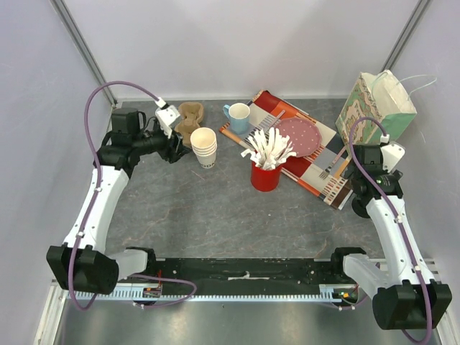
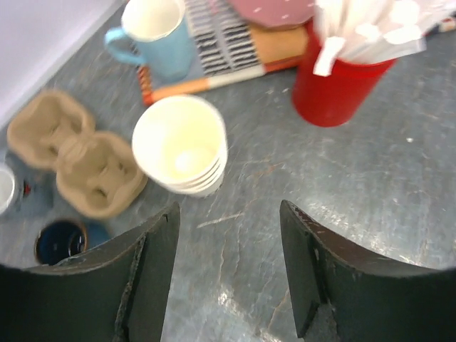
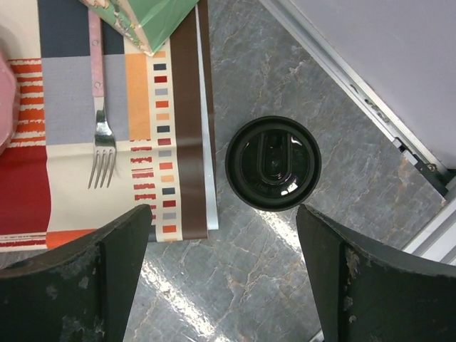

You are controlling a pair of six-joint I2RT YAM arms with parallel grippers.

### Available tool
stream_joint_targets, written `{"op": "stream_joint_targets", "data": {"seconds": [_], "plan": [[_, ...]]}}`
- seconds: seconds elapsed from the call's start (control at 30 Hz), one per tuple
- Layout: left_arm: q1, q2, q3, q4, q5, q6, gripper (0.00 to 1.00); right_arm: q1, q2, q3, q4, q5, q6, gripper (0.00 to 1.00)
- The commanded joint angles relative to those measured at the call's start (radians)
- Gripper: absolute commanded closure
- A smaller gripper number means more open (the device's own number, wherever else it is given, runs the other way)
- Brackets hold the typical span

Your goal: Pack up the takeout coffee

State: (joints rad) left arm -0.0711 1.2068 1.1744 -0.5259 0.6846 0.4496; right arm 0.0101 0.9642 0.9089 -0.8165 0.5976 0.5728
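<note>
A stack of cream-white paper cups (image 1: 204, 146), lidless and open at the top, stands left of centre; in the left wrist view the stack (image 2: 182, 146) is just ahead of my left gripper (image 2: 231, 274), which is open with only bare table between its fingers. A round black lid (image 3: 273, 162), seen from straight above, sits on the table just ahead of my open right gripper (image 3: 224, 278); whatever is under the lid is hidden. The brown cardboard cup carrier (image 2: 78, 153) lies to the left of the cup stack, touching it or nearly so.
A light blue mug (image 1: 237, 116) and a red cup of white utensils (image 1: 265, 175) stand by a patterned placemat (image 1: 316, 172) bearing a pink plate (image 1: 298, 135) and a fork (image 3: 100, 135). A green gift bag (image 1: 383, 108) stands back right. A dark blue mug (image 2: 60, 241) sits by the carrier.
</note>
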Motion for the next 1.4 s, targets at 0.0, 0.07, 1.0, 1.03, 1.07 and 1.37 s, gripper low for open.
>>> {"op": "stream_joint_targets", "data": {"seconds": [0.0,0.07,1.0,1.03,1.07,1.37], "plan": [[-0.064,0.039,0.097,-0.177,0.096,0.216,0.34,-0.001,-0.031,0.013,0.011,-0.058,-0.045,0.09],[-0.131,0.107,0.146,-0.229,0.050,0.276,0.34,0.001,-0.035,0.022,0.022,-0.082,-0.080,0.09],[-0.320,0.516,0.429,-0.238,-0.341,0.247,0.59,0.001,0.042,0.033,0.100,-0.193,-0.203,0.07],[-0.322,0.519,0.432,-0.240,-0.342,0.245,0.60,-0.001,0.042,0.033,0.102,-0.193,-0.203,0.07],[-0.322,0.522,0.433,-0.241,-0.339,0.245,0.62,-0.001,0.042,0.030,0.105,-0.193,-0.202,0.07],[-0.322,0.520,0.438,-0.253,-0.335,0.255,0.76,0.001,0.038,0.019,0.108,-0.177,-0.209,0.06]]}}
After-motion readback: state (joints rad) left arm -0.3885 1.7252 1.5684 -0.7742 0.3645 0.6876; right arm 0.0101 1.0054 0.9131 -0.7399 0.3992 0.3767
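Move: The stack of white paper cups stands about 8 cm ahead of the left hand and 6 cm to its right, its rim some 8 cm below the fingers and its middle about 15 cm below. The brown cup tray is about 20 cm ahead and 2 cm left, the light-blue mug 23 cm ahead and 20 cm right. For the right hand, the black lid lies about 14 cm below, roughly 1 cm back and 2 cm left, with the fork 16 cm ahead and 13 cm left. The left hand first lifts slightly and swings right, then goes forward and down to the cup stack, ending about 8 cm to the right, 8 cm lower and 5 cm farther out, with a roll of some 25 degrees that tips the fingers more steeply down; there it narrows its half-open fingers across the near right side of the top cup's rim, one finger inside and one outside, to pinch the wall. Meanwhile the open right hand shifts about 3 cm forward and left, still well above the black lid, and turns about 15 degrees counter-clockwise. ##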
